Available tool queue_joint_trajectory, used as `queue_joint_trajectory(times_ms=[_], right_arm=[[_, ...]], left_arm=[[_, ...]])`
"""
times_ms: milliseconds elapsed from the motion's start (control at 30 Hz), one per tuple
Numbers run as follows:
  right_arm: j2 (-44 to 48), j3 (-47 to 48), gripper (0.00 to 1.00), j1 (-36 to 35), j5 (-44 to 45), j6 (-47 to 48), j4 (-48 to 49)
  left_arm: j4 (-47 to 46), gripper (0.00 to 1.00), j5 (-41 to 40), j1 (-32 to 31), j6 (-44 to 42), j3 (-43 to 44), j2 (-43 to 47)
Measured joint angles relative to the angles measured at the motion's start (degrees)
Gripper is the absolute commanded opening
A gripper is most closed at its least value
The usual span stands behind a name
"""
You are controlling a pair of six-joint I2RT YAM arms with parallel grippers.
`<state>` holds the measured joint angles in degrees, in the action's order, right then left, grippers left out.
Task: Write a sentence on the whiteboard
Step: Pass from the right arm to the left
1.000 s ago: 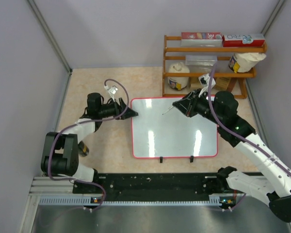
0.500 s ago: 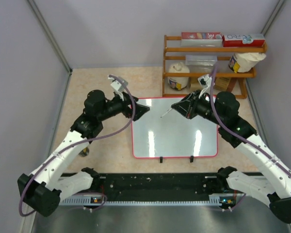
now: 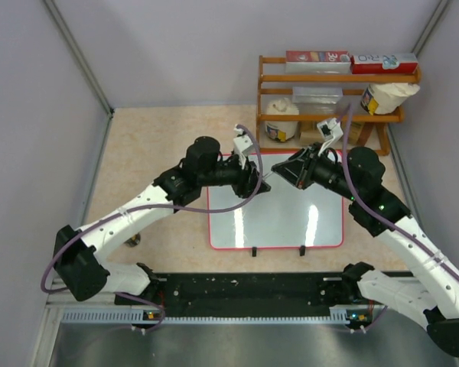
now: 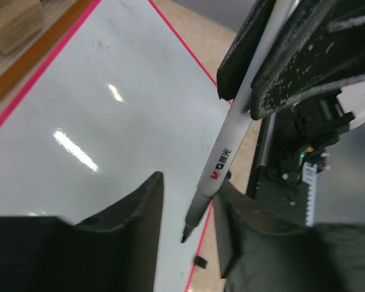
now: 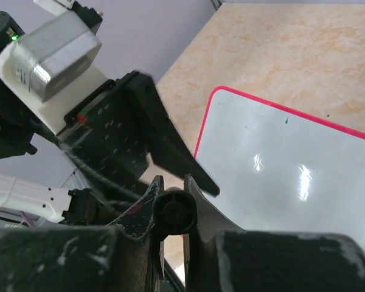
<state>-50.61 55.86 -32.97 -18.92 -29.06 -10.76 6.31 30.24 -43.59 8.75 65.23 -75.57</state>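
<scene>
The whiteboard [image 3: 291,218], glossy white with a thin red frame, lies flat on the table between the arms. The sentence is out of view; the board's face [image 4: 79,109] [image 5: 280,164] shows only glare. My right gripper [image 3: 287,171] [image 5: 173,179] is shut on a white marker pen [image 3: 269,176] [image 5: 175,212], uncapped, tip pointing left over the board's upper-left part. My left gripper [image 3: 258,186] [image 4: 190,185] is open, its fingers either side of the pen [image 4: 222,164] near the tip. The pen runs close to the right-hand finger; contact is unclear.
A wooden rack [image 3: 329,99] with boxes, a jar and a cup stands behind the board's far right corner. Two black feet [image 3: 253,251] sit at the board's near edge. A small dark object [image 3: 134,238] lies left of the board. Grey walls enclose the table.
My left arm swung right from the board's left edge to over its upper-left part, bringing its jaws around the pen's tip; the jaws narrowed somewhat. The right gripper kept its hold on the pen.
</scene>
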Motion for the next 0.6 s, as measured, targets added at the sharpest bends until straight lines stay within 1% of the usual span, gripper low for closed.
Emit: queue_joint_trajectory(times_ms=[67, 200, 233, 267, 333, 367, 400, 467, 533, 600], right_arm=[[0.09, 0.0, 0.0, 0.0, 0.04, -0.02, 0.0], [0.17, 0.0, 0.0, 0.15, 0.63, -1.18, 0.09], [0.37, 0.0, 0.04, 0.13, 0.39, -1.25, 0.0], [0.44, 0.0, 0.16, 0.13, 0.35, -1.44, 0.04], [0.5, 0.0, 0.32, 0.13, 0.0, -1.62, 0.11], [0.52, 0.0, 0.46, 0.13, -0.07, -1.62, 0.11], [0.52, 0.0, 0.51, 0.13, -0.33, -1.49, -0.15], [0.52, 0.0, 0.61, 0.02, -1.6, -1.25, -0.81], [0.66, 0.0, 0.63, 0.0, -2.64, -1.18, -1.29], [0.7, 0.0, 0.62, 0.0, -3.89, -0.96, -1.49]], left_arm=[[0.28, 0.0, 0.66, -0.57, 0.0, 0.35, -0.85], [1.14, 0.0, 3.82, -2.08, -2.27, 0.9, -1.07], [1.44, 0.0, 4.09, -2.21, -2.56, 1.03, -1.07], [1.73, 0.0, 4.28, -2.23, -2.84, 1.27, -1.07], [2.4, 0.0, 4.79, -2.23, -3.32, 1.64, -1.07], [2.8, 0.0, 5.07, -2.23, -3.41, 1.81, -1.07], [3.13, 0.0, 4.98, -2.34, -3.37, 2.08, -1.07], [3.37, 0.0, 4.85, -2.51, -3.39, 2.64, -1.07], [3.8, 0.0, 4.9, -2.49, -3.43, 2.93, -0.87], [4.28, 0.0, 4.87, -2.49, -3.63, 2.95, -0.5]])
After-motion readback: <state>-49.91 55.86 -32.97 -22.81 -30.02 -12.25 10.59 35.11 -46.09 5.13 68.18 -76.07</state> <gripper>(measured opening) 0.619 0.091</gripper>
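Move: My right hand still holds the marker around its middle, cap end up and tip down towards my left fingers. That middle lies about 3 cm right of my left hand and 5 cm above it, but the near-tip part I want is only some 3 cm back and 1 cm right. The right fingers sit around the marker's middle. The whiteboard's centre is roughly 5 cm ahead, 2 cm right and 26 cm below my left hand. I draw my left hand back towards me by about 3 cm, edging 1 cm right and turning it a little clockwise, while its open fingers shut quickly and pinch the marker just above its tip. My right hand keeps its grip until that hold is made, then opens wide, lets go, and eases back about 1.5 cm. ##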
